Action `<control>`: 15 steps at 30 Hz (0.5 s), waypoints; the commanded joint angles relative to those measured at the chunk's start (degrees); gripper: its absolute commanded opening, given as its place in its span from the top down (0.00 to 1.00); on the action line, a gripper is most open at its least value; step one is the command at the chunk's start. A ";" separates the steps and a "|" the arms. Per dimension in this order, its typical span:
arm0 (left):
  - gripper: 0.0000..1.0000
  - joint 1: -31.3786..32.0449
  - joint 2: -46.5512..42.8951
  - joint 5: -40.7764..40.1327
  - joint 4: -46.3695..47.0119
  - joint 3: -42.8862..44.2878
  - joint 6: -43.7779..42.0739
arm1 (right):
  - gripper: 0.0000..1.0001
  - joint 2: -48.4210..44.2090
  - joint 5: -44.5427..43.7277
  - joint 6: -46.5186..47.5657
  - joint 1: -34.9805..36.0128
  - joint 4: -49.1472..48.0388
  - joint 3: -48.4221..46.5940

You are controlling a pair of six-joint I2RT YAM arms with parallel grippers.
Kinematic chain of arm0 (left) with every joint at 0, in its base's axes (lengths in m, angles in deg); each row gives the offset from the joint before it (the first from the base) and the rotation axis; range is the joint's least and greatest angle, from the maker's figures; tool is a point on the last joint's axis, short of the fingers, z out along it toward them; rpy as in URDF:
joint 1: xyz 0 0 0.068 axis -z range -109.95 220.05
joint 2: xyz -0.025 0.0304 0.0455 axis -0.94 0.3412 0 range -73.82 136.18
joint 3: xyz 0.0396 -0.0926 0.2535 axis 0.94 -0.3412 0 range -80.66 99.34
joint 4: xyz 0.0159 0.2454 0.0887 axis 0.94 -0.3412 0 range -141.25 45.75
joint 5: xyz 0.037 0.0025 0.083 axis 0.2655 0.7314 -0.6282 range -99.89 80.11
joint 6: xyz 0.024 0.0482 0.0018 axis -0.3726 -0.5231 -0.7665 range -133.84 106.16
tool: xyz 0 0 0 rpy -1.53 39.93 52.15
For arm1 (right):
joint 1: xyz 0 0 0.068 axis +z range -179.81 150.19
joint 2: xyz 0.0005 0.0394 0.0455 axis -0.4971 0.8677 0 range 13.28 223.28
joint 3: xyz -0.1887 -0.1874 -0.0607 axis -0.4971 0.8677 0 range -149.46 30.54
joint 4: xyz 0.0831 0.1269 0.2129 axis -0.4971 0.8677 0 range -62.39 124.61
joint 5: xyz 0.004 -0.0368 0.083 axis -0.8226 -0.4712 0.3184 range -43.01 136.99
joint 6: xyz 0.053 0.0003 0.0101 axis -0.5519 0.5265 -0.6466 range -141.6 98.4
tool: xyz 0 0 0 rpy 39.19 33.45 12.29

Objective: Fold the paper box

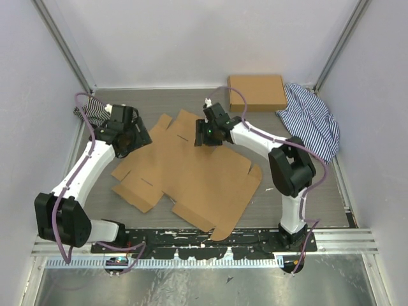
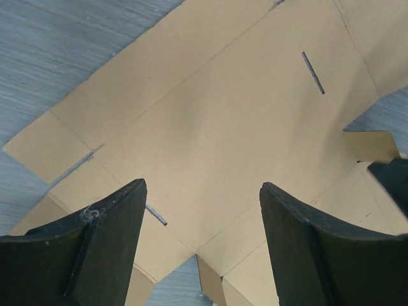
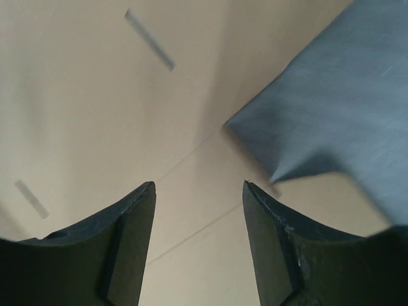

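Note:
The paper box [image 1: 191, 175] lies as a flat brown die-cut sheet with flaps, slits and creases in the middle of the table. My left gripper [image 1: 136, 139] hovers at the sheet's left edge, jaws open and empty; its wrist view looks down on the sheet [image 2: 223, 127] between the fingers [image 2: 115, 236]. My right gripper [image 1: 205, 132] stands over the sheet's far edge, jaws open with nothing between them; that wrist view shows the cardboard [image 3: 95, 115] and a notch of bare table beside it.
A ready-made brown cardboard box [image 1: 257, 92] sits at the back. A striped cloth [image 1: 312, 121] lies at the back right, another striped cloth [image 1: 92, 111] at the back left behind the left arm. White walls close in three sides.

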 commanded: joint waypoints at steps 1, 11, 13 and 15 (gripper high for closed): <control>0.22 -2.16 -4.48 4.73 0.04 -1.86 0.66 | 0.39 2.63 -13.82 14.16 -0.51 4.38 -9.72; 0.22 -9.15 -5.71 8.54 1.32 -3.84 1.61 | 0.37 14.60 1.47 19.46 -0.47 2.90 -32.29; 0.23 -9.56 -6.05 9.12 1.47 -4.44 1.64 | 0.37 18.90 5.37 21.63 -0.54 0.90 -38.02; 0.23 -9.70 -7.06 9.24 1.90 -5.64 1.35 | 0.37 22.60 8.71 22.14 -0.91 -3.73 -41.08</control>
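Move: The right hand hangs open over the flat box blank. The end tab of its outer long edge strip lies some 11 cm ahead and 13 cm left of that hand, about 9 cm below. The nearer slot is about 4 cm ahead and 7 cm left, the outer side flap 9 cm ahead and 3 cm left. From the left hand, the strip's near tab is about 11 cm left, 6 cm back and 15 cm down. Touching nothing that can be seen, the open right hand heads out over the side flap towards the end tab of the edge strip, forward about 11 cm, rising some 7 cm and, after a small swing right, going left; its fingers tip up about 20 degrees and turn slightly counter-clockwise. The open left hand drifts some 4 cm left above the blank, towards the strip's near tab. ##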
